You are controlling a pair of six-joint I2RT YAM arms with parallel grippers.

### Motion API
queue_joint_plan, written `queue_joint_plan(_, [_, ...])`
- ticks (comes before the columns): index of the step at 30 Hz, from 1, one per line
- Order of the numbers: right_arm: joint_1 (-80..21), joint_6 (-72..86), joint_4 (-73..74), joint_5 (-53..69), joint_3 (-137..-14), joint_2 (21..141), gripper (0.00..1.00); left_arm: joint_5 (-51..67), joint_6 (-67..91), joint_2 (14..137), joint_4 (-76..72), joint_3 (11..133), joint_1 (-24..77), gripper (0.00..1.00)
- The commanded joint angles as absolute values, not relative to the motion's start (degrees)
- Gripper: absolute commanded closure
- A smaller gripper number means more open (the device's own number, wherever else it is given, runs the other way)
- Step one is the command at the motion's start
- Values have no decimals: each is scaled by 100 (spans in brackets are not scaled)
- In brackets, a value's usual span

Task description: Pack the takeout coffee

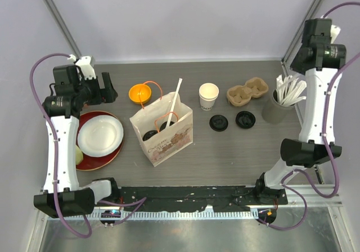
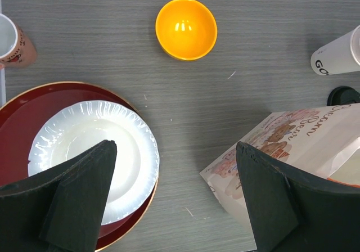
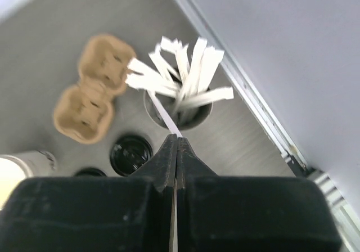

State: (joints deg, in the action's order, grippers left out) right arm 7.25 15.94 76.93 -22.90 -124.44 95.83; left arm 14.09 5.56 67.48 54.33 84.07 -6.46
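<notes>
The paper bag [image 1: 163, 133] stands open mid-table, and two black-lidded takeout coffee cups [image 1: 151, 135] show inside it beside a long white straw [image 1: 176, 99]. In the left wrist view the bag [image 2: 304, 145] lies to the right. My left gripper [image 2: 177, 196] hangs open and empty above the table between the bag and the white plate [image 2: 93, 145]. My right gripper [image 3: 176, 140] is shut on a thin white wrapped straw [image 3: 162, 112], above the grey straw holder [image 3: 180, 111].
An open white paper cup [image 1: 208, 96] without a lid stands to the right of the bag. Two loose black lids [image 1: 219, 122] [image 1: 245, 119] lie near a cardboard cup carrier [image 1: 247, 91]. An orange bowl [image 1: 140, 93], a red plate [image 1: 107, 156] and a pinkish cup [image 2: 14, 41] are at the left.
</notes>
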Motion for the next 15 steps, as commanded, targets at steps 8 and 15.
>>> queue_joint_plan(8, [738,2733,7305,-1733,-12807,7887,99,1784,650,6689,4755,8420,-677,9])
queue_joint_plan(15, [729,3181,6356,-381,-13253,7900,99,1767,685,6487,4764,8324,-677,9])
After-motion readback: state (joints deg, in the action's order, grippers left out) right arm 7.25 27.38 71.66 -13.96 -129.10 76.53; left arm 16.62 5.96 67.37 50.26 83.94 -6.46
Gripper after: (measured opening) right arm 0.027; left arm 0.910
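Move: The bag I'm taking the straw to stands about 57 cm to my right hand's left and some 16 cm back, its middle roughly 22 cm lower; from my left hand it is about 25 cm to the right and 11 cm back. The straw holder is nearly under my right hand, 3 cm back and 3 cm left, 27 cm down. Also from my right hand, the paper cups stand 38 cm left and 3 cm ahead, the nearer black lid 19 cm left and 3 cm back. With my right hand I keep the straw pinched and go on lifting it up and away from the straw holder, about 15 cm, then also draw back some 7 cm and drift left, tipping my fingers up by about 35 degrees. My left hand, wide open and empty, eases slightly forward and up. ##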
